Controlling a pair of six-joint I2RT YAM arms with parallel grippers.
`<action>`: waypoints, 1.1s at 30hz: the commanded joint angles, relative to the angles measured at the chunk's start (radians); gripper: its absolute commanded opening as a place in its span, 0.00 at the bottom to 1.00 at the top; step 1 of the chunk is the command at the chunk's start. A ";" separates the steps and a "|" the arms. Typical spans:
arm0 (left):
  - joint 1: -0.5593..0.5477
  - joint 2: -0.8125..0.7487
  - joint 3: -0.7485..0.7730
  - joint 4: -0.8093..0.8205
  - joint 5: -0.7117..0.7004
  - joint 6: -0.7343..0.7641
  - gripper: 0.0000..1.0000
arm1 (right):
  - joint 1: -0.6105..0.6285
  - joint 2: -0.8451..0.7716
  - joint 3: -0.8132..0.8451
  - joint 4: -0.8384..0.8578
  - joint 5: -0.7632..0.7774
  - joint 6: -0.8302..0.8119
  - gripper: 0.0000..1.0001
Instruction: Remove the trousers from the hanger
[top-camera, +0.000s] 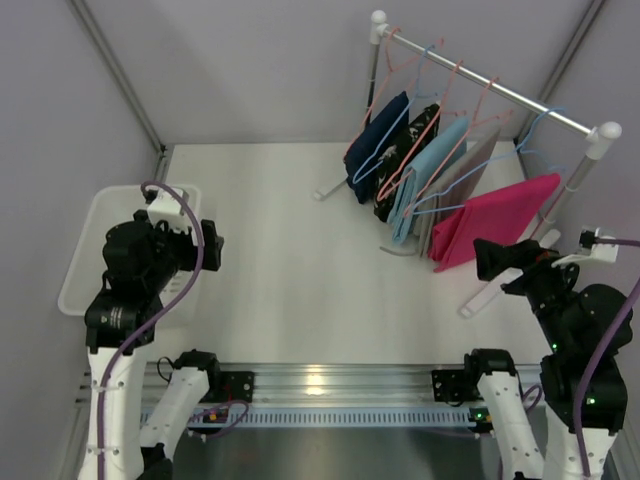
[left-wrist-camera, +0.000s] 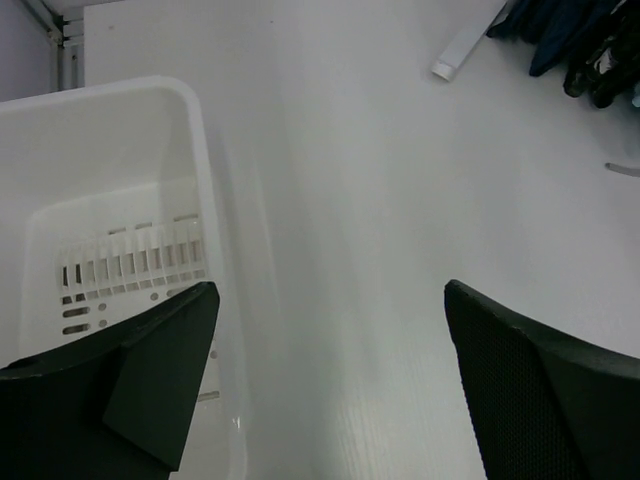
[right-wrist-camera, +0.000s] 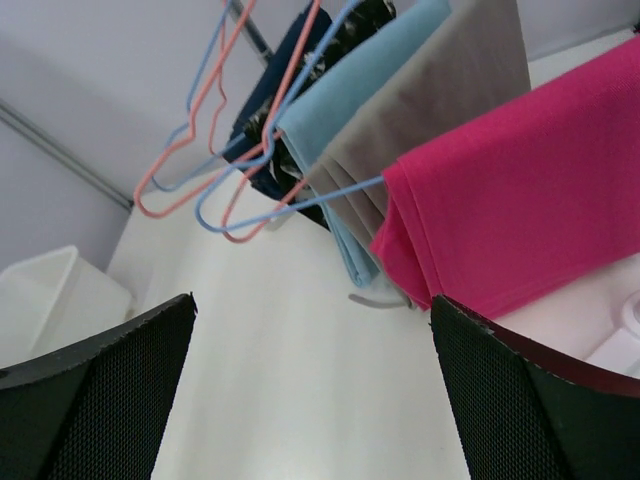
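Note:
The magenta trousers (top-camera: 497, 218) (right-wrist-camera: 530, 200) hang folded over a thin light-blue wire hanger (top-camera: 537, 128) (right-wrist-camera: 340, 195) at the right end of the rack's rail. My right gripper (top-camera: 492, 260) (right-wrist-camera: 312, 300) is open and empty, just in front of and below the trousers' lower edge, not touching them. My left gripper (top-camera: 213, 245) (left-wrist-camera: 330, 290) is open and empty too, far to the left, hovering by the white basket. In the top view the hanger's lower bar is partly hidden inside the fold, with its left part sticking out.
A white basket (top-camera: 90, 230) (left-wrist-camera: 190, 110) stands at the left edge. The rail (top-camera: 500, 90) also holds navy (top-camera: 378, 150), dark patterned (top-camera: 405, 170), light-blue (top-camera: 432, 165) and grey (top-camera: 462, 178) trousers on blue and salmon-pink hangers. The rack's white foot (top-camera: 485, 295) lies near my right gripper.

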 joint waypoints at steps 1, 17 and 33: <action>0.006 0.032 0.023 0.089 0.093 -0.039 0.99 | -0.036 0.066 0.084 0.088 -0.053 0.173 0.99; 0.004 0.095 0.049 0.158 0.147 -0.067 0.99 | -0.043 0.286 -0.077 0.558 -0.041 0.605 0.65; 0.004 0.113 0.053 0.174 0.139 -0.078 0.99 | -0.040 0.495 -0.060 0.751 0.061 0.789 0.55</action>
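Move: The left shoulder of the blue hanger carrying the magenta trousers is about 19 cm ahead of the right hand, almost in line sideways and some 5 cm higher. The magenta trousers hang about 15 cm ahead, 7 cm to the right and 15 cm below; the grey trousers 21 cm ahead, 2 cm right, 13 cm below. From the left hand that hanger shoulder is roughly 14 cm ahead, 50 cm right and 8 cm up. Towards the blue hanger's left shoulder the right hand first climbs about 5 cm, then reaches forward, some 16 cm in all, dipping slightly on the way. It rolls its left side up some 40 degrees and half closes, bringing the sloping hanger wire in line between the fingertips; no grip is visible yet. The left hand, empty and open, eases a few centimetres forward and right. ##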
